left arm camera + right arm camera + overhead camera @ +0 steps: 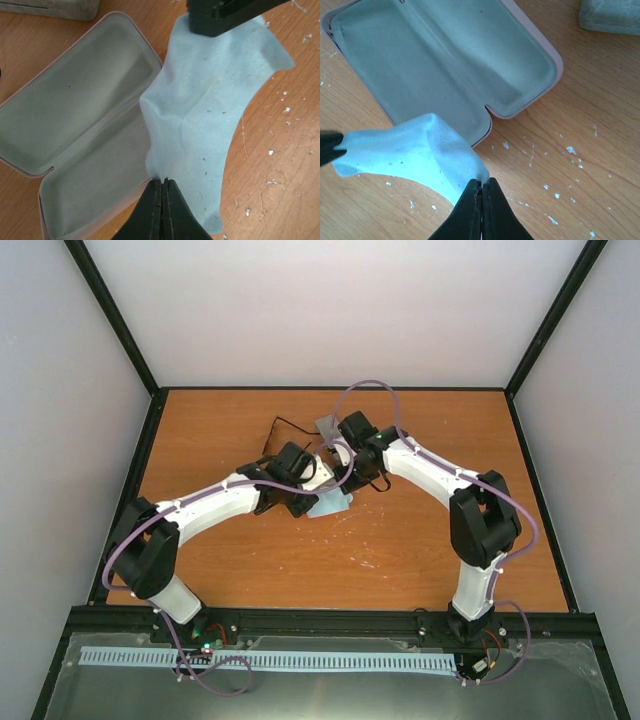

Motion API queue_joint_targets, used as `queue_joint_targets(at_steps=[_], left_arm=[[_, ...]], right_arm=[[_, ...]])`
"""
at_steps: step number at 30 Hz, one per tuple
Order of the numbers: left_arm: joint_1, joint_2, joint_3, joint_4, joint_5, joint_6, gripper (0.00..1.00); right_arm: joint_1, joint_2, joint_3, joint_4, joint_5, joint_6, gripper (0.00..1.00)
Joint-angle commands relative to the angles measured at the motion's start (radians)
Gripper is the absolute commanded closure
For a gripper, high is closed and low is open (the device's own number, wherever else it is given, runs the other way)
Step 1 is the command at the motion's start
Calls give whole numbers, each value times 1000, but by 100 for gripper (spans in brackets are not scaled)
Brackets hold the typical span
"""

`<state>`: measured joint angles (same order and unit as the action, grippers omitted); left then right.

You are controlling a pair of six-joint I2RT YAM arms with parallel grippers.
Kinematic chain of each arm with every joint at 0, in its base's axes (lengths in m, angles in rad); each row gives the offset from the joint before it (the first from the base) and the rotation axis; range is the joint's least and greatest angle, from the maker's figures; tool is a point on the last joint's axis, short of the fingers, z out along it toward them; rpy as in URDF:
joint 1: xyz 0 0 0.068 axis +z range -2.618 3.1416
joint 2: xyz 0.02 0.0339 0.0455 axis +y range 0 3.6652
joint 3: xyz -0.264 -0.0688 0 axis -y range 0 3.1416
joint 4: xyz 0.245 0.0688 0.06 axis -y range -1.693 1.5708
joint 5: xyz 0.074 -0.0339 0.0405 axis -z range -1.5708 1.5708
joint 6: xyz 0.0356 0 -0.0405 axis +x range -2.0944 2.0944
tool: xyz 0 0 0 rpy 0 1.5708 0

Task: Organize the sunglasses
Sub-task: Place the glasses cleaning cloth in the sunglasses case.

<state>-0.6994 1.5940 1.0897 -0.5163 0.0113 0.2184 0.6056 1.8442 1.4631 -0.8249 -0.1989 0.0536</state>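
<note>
The sunglasses [284, 425] show only in the top view, as a thin black outline on the table just behind the two wrists. A light-blue cloth [210, 115] hangs stretched between both grippers. My left gripper [163, 181] is shut on one edge of it. My right gripper [483, 181] is shut on a corner of the cloth [415, 150] at the opposite side. Beside the cloth an open pink case [75, 125] lies with its grey lining up; the case [445, 60] holds nothing.
A closed grey case [55, 7] lies beyond the pink one, and shows as the grey case [610, 17] in the right wrist view. White flecks dot the wooden table [580, 150]. Black frame rails and white walls border the table [250, 570].
</note>
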Motion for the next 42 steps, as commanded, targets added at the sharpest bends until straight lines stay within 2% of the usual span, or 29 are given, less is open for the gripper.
queue_joint_targets(at_steps=[1, 13, 27, 42], left_arm=[[39, -37, -13, 25, -5, 19, 99], [164, 14, -26, 50, 70, 87, 99], [176, 84, -77, 112, 128, 113, 99], [201, 71, -169, 178, 87, 160, 99]], right_arm=[[10, 51, 42, 19, -22, 37, 97], [12, 184, 124, 16, -63, 49, 97], [14, 304, 204, -30, -95, 41, 97], [78, 287, 119, 17, -83, 131, 97]])
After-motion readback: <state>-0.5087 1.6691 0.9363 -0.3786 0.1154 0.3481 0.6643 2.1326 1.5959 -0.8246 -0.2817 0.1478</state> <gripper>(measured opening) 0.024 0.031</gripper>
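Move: The open sunglasses case has its middle about 8 cm ahead of the left hand and 2 cm to its left; from the right hand it lies roughly 4 cm ahead and 12 cm left. It is some 8 cm below both. The closed grey case stands beyond it, about 20 cm ahead of the left hand and 7 cm right. The sunglasses lie some 19 cm ahead of the left hand and 4 cm left. Both hands keep their pinch on the cloth, held between them, and bring it down onto the case's near half. The left hand first swings left and forward, then sinks, ending about 6 cm lower and 6 cm left. The right sinks some 7 cm while moving left, easing forward then back, its fingertips tipping about 10 degrees back towards the base. ##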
